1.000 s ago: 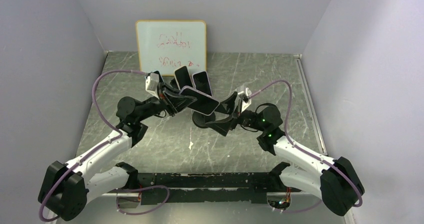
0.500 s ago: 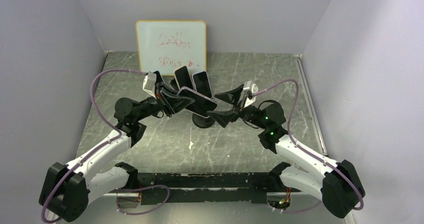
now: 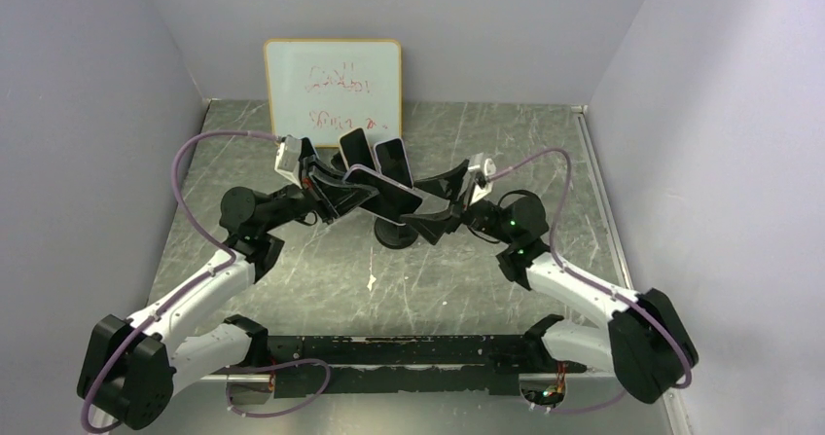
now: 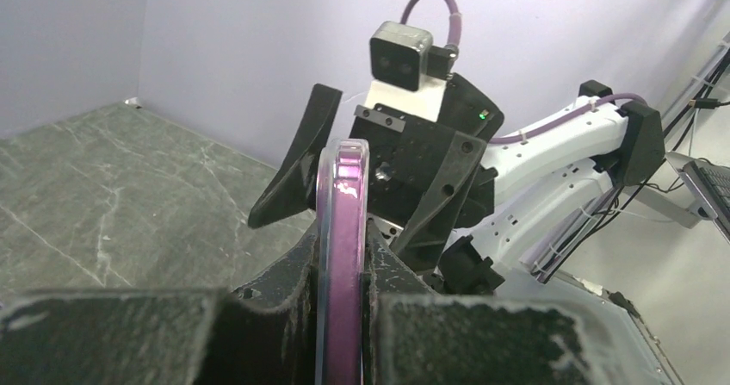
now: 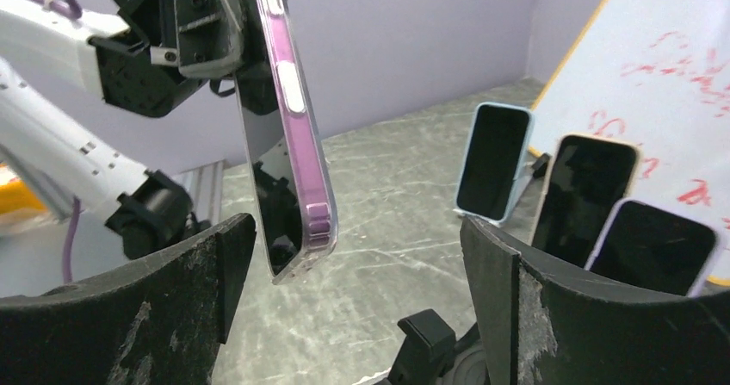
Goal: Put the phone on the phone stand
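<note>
My left gripper (image 3: pixel 342 190) is shut on the phone (image 3: pixel 386 193), a dark-screened handset in a clear purple case, and holds it in the air above the phone stand (image 3: pixel 394 236), a black round-based stand. In the left wrist view the phone (image 4: pixel 341 230) shows edge-on, clamped between my fingers (image 4: pixel 284 273). My right gripper (image 3: pixel 436 204) faces the phone's free end with its jaws wide open and holds nothing. In the right wrist view the phone (image 5: pixel 288 144) hangs just inside the left finger (image 5: pixel 194 299), not touching it, and the stand's (image 5: pixel 426 338) top shows below.
Three other phones (image 3: pixel 355 149) (image 3: pixel 391 158) (image 5: pixel 492 161) stand propped behind the stand, in front of a whiteboard (image 3: pixel 331 85) with red writing. Purple walls close in the marbled green table (image 3: pixel 292 279) on the left, right and back.
The right gripper has shifted slightly beside the phone and has spread its jaws wider. The left gripper and the phone have barely moved.
</note>
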### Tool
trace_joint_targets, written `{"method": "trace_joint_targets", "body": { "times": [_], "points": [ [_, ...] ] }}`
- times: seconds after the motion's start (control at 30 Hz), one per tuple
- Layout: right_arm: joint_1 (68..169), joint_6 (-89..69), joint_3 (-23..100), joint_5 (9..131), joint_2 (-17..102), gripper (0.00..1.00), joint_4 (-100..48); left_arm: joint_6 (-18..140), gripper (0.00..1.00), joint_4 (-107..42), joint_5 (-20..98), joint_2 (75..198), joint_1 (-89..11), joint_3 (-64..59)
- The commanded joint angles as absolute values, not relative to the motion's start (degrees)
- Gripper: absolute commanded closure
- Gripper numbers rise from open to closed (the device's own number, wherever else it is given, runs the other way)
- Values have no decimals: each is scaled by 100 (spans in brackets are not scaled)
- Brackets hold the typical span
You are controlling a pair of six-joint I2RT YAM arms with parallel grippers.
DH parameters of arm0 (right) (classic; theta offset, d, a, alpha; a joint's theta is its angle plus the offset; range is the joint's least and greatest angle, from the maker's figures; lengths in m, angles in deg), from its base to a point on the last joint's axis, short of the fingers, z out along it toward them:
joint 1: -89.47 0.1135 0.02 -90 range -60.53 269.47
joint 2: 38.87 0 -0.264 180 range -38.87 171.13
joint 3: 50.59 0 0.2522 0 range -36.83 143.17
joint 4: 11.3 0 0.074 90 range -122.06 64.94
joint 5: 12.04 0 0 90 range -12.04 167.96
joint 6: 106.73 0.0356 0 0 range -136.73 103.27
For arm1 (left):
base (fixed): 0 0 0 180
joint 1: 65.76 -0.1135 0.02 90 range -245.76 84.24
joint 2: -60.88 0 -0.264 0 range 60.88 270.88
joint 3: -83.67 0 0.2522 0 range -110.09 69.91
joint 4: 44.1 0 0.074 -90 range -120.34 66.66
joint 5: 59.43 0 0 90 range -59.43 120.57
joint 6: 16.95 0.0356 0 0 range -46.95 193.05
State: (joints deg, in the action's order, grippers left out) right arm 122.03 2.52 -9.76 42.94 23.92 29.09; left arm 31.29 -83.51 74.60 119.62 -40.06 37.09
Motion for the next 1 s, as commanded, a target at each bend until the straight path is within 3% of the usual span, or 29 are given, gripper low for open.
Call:
{"method": "trace_joint_targets", "body": {
  "times": [0.0,0.23,0.63,0.73,0.77,0.87,0.93,0.97],
  "points": [
    [12164,709,-615,3372,2905,7,3778,2952,95,-8950,7529,11929,-4072,3671],
    [12164,1315,-563,3051,3424,16,4727,2721,95,-9358,7572,12035,-4080,3733],
    [12172,2053,-153,2884,4247,42,5603,2644,95,-9602,7594,12094,-4089,3792],
    [12173,2186,-24,2795,4428,52,5704,2700,95,-9522,7574,12036,-4088,3751],
    [12184,2224,8,2780,4476,60,5735,2720,95,-9491,7578,12025,-4088,3733],
    [12181,2343,67,2757,4579,97,5724,2769,95,-9398,7628,12014,-4088,3709],
    [12174,2348,98,2713,4582,100,5579,2884,92,-9184,7671,12004,-4088,3661],
    [12177,2328,105,2664,4542,100,5426,3000,84,-9019,7706,11992,-4088,3625]
  ]
}}
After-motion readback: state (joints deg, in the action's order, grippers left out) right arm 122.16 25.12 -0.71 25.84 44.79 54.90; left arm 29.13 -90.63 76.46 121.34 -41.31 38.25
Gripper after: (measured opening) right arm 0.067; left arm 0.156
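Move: The phone, held by its left end in the left hand, has its middle about 9 cm to the right hand's left, roughly 1 cm ahead and 3 cm higher; from the left hand that middle is some 7 cm right, level fore and aft, and 2 cm lower. The empty round phone stand is about 9 cm ahead of the right hand, 9 cm left and 24 cm below, and the nearest propped phone is about 20 cm ahead, 10 cm left and 21 cm below. With its fingers wide open around the phone's free right end, the right hand slides left about 4 cm along the phone, easing back some 2 cm and rising about 1 cm, while the wrist turns counter-clockwise some 20 degrees to line up with it. The fingers shut steadily, fastest at the end, until the pads pinch that end from both faces, while the left hand stays in place and keeps its hold on the other end. ##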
